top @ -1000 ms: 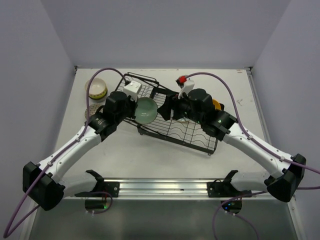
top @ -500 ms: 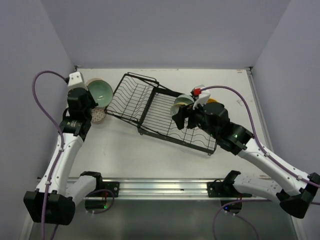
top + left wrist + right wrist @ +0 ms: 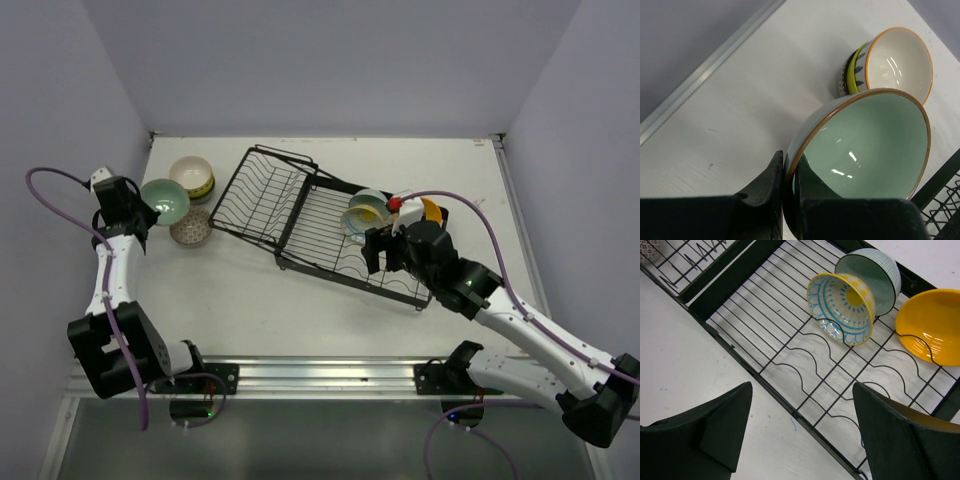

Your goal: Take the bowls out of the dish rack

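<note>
My left gripper (image 3: 138, 212) is shut on the rim of a pale teal bowl (image 3: 870, 145), holding it above the table left of the dish rack (image 3: 290, 205). In the left wrist view one finger sits inside the rim and one outside. My right gripper (image 3: 801, 387) stands open and empty over the near edge of the rack's flat section (image 3: 790, 355). On that section lie a yellow bowl with blue pattern (image 3: 842, 305) tipped on its side, a teal gridded bowl (image 3: 875, 272) behind it, and an orange-yellow bowl (image 3: 932, 330).
A cream bowl stacked in a yellow-green one (image 3: 192, 175) stands on the table at the far left. A patterned bowl (image 3: 190, 228) lies just in front of it. The rack's basket section (image 3: 265, 190) holds no bowls. Walls close in on both sides.
The left arm has swung out of the rack to the far left, carrying the teal bowl. The right gripper has drawn back toward the rack's near edge, and its jaws have widened.
</note>
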Controlling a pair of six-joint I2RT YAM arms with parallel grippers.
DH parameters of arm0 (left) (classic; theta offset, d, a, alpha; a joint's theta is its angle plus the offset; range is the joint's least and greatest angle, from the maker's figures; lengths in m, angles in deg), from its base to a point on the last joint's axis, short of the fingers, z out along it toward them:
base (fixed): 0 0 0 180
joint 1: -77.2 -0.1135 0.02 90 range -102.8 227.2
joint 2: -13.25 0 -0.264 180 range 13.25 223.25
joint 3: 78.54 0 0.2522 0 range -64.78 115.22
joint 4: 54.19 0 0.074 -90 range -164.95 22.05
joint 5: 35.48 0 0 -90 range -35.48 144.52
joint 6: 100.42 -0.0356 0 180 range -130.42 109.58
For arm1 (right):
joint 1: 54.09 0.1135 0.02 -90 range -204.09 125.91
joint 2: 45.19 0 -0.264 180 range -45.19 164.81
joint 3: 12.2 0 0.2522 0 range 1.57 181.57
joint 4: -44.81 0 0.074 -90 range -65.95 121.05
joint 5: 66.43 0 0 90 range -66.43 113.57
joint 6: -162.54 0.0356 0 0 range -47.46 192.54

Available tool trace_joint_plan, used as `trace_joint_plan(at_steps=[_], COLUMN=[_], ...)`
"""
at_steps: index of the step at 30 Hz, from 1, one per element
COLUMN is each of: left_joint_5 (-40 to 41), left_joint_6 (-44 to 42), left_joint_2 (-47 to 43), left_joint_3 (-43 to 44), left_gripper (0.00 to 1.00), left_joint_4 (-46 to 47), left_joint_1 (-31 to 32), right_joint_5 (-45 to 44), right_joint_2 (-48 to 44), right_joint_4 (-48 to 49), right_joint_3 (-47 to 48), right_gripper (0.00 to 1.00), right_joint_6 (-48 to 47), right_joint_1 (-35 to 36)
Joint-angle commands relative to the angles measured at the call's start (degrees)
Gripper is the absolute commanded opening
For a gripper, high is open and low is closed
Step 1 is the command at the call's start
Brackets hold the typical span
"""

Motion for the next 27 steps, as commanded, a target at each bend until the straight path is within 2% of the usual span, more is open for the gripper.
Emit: trace_joint_plan(at_steps=[1, 18, 27], left_joint_5=[-11.3, -20.6, -21.1], left_joint_6=[3.2, 3.7, 3.3], left_joint_2=[2.3, 11.9, 15.2], left_joint_3=[0.6, 0.5, 1.1], left_gripper=[0.00, 0.00, 0.00], left_joint_4=[6.4, 7.9, 7.2], left_joint_1=[-1.8, -2.8, -2.7], right_joint_5=[-0.7, 5.7, 5.9], right_joint_2=[-0.5, -0.5, -1.1], right_joint_4=[2.4, 6.3, 6.9], right_joint_3=[-1.0, -3.8, -4.5], right_gripper=[0.86, 0.86, 0.86], right_joint_6=[-2.0, -1.5, -1.2], right_joint_1=[-1.2, -7.6, -8.5])
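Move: The left hand holds the pale green bowl by its rim. The patterned bowl it is being carried to stands about 9 cm right of that hand, 5 cm ahead and some 14 cm below; the white-topped bowl stack is roughly 13 cm beyond the patterned bowl. From the empty right hand, the blue-yellow bowl sits about 16 cm ahead, 5 cm left and 14 cm below, the speckled bowl just behind it, 20 cm ahead and 2 cm left, and the orange bowl 18 cm ahead, 11 cm right. Still pinching the rim of the pale green bowl, the left hand lowers it by about 8 cm towards the patterned bowl, easing right and a little forward, while the wrist rolls its left side down and swings slightly clockwise, some 20 degrees in all. The right hand, fingers kept wide open, drifts about 2 cm each right, down and forward over the rack, nearing the blue-yellow bowl without touching. ##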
